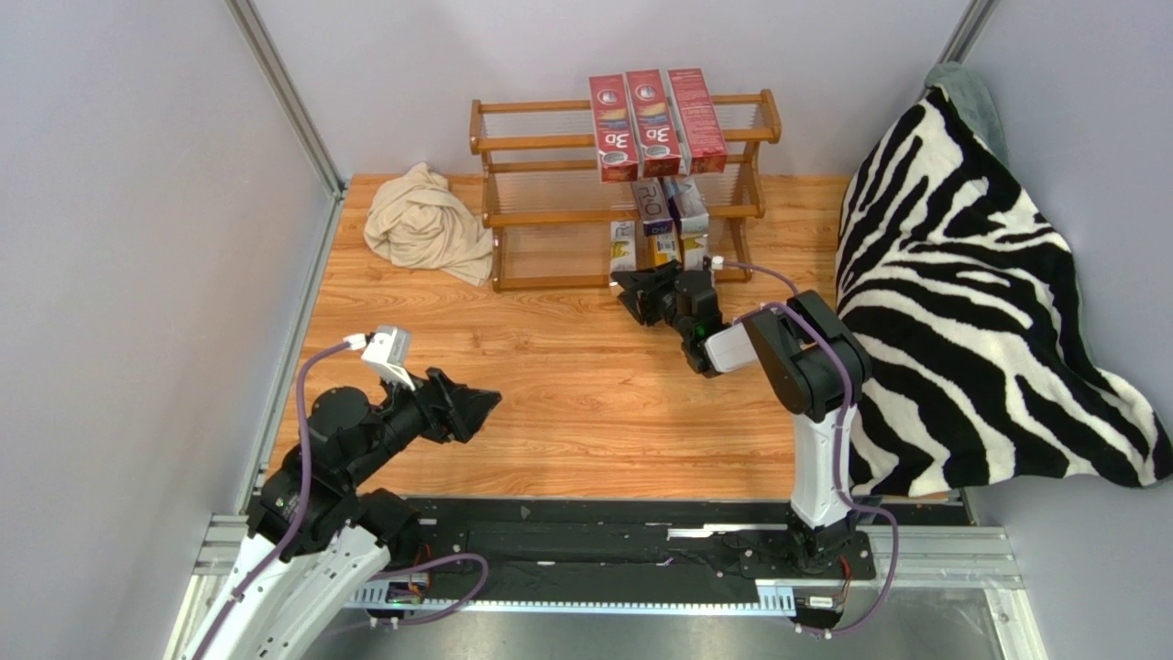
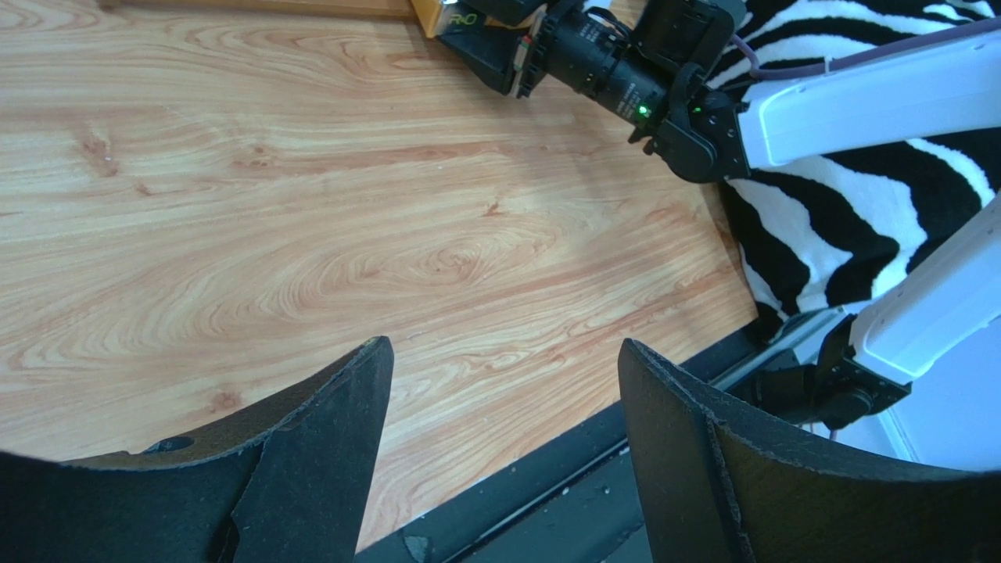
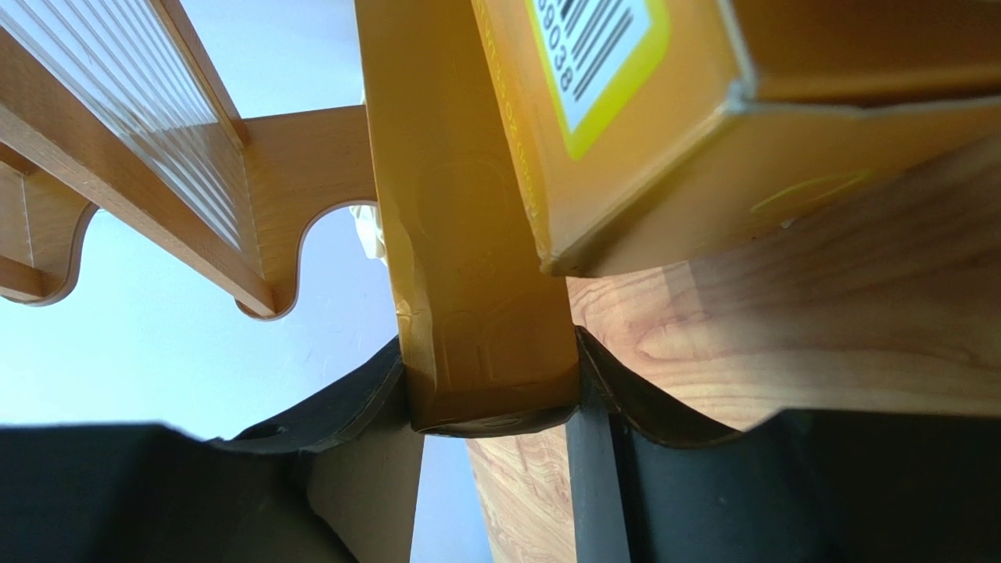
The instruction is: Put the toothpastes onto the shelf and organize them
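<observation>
The wooden shelf stands at the back of the table. Three red toothpastes lie side by side across its top tier, and silver-purple ones lie on the middle tier. More cartons sit at the bottom tier. My right gripper reaches in at that bottom tier. In the right wrist view it is shut on the end of a golden-looking carton, with a barcoded carton right beside it. My left gripper hovers open over the near left table, its fingers empty.
A crumpled beige cloth lies left of the shelf. A zebra-striped blanket covers the right side. The shelf's end panel and rails stand close to the left of the held carton. The black base rail runs along the near edge.
</observation>
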Action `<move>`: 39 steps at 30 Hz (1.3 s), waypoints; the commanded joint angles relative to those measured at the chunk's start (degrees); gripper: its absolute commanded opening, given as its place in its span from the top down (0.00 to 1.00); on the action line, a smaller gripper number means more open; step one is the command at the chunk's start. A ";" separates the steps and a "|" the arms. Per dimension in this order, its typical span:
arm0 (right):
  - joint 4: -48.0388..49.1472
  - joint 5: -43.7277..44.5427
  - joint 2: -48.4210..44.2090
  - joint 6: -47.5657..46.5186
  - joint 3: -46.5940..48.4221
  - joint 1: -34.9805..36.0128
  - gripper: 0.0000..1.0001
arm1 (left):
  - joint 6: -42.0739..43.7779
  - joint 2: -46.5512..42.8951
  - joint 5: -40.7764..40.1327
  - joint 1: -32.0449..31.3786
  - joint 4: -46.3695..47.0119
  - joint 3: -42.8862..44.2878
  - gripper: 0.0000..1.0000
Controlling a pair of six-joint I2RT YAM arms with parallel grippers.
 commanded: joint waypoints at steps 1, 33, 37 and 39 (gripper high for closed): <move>3.09 -1.57 1.84 1.79 2.79 -0.65 0.66 | 0.42 0.27 1.85 0.20 2.36 -0.28 0.21; -7.01 -3.50 -15.99 -9.46 -11.35 0.41 0.00 | 1.38 2.30 4.05 0.20 4.30 -0.64 0.22; -6.48 -5.17 -20.99 -10.60 -15.66 0.93 0.00 | 2.09 2.38 2.56 0.20 3.24 0.33 0.19; -8.49 -7.01 -23.46 -13.23 -16.89 1.20 0.00 | 2.35 2.21 2.11 0.20 2.72 0.95 0.18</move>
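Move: The right hand still grips the near end of the silver-and-yellow toothpaste, whose middle lies about 7 cm straight ahead and perhaps 1 cm lower, already in its place on the rack's bottom level. At the same distance ahead and height, the yellow toothpaste stands about 6 cm to the right, with the white toothpaste some 11 cm right. From the idle left hand the gripped toothpaste is roughly 36 cm ahead, 20 cm right and 18 cm below. The right hand stays by the rack while its fingers spread from their grip to wide open, letting go of the near end of the silver-and-yellow toothpaste. It then draws back towards the base, slowly at first and faster later, ending about 8 cm back and a couple of centimetres to the right with the fingers wide open, the wrist turning some 10 degrees in all, partly rolling its left side down and partly swinging counter-clockwise. ##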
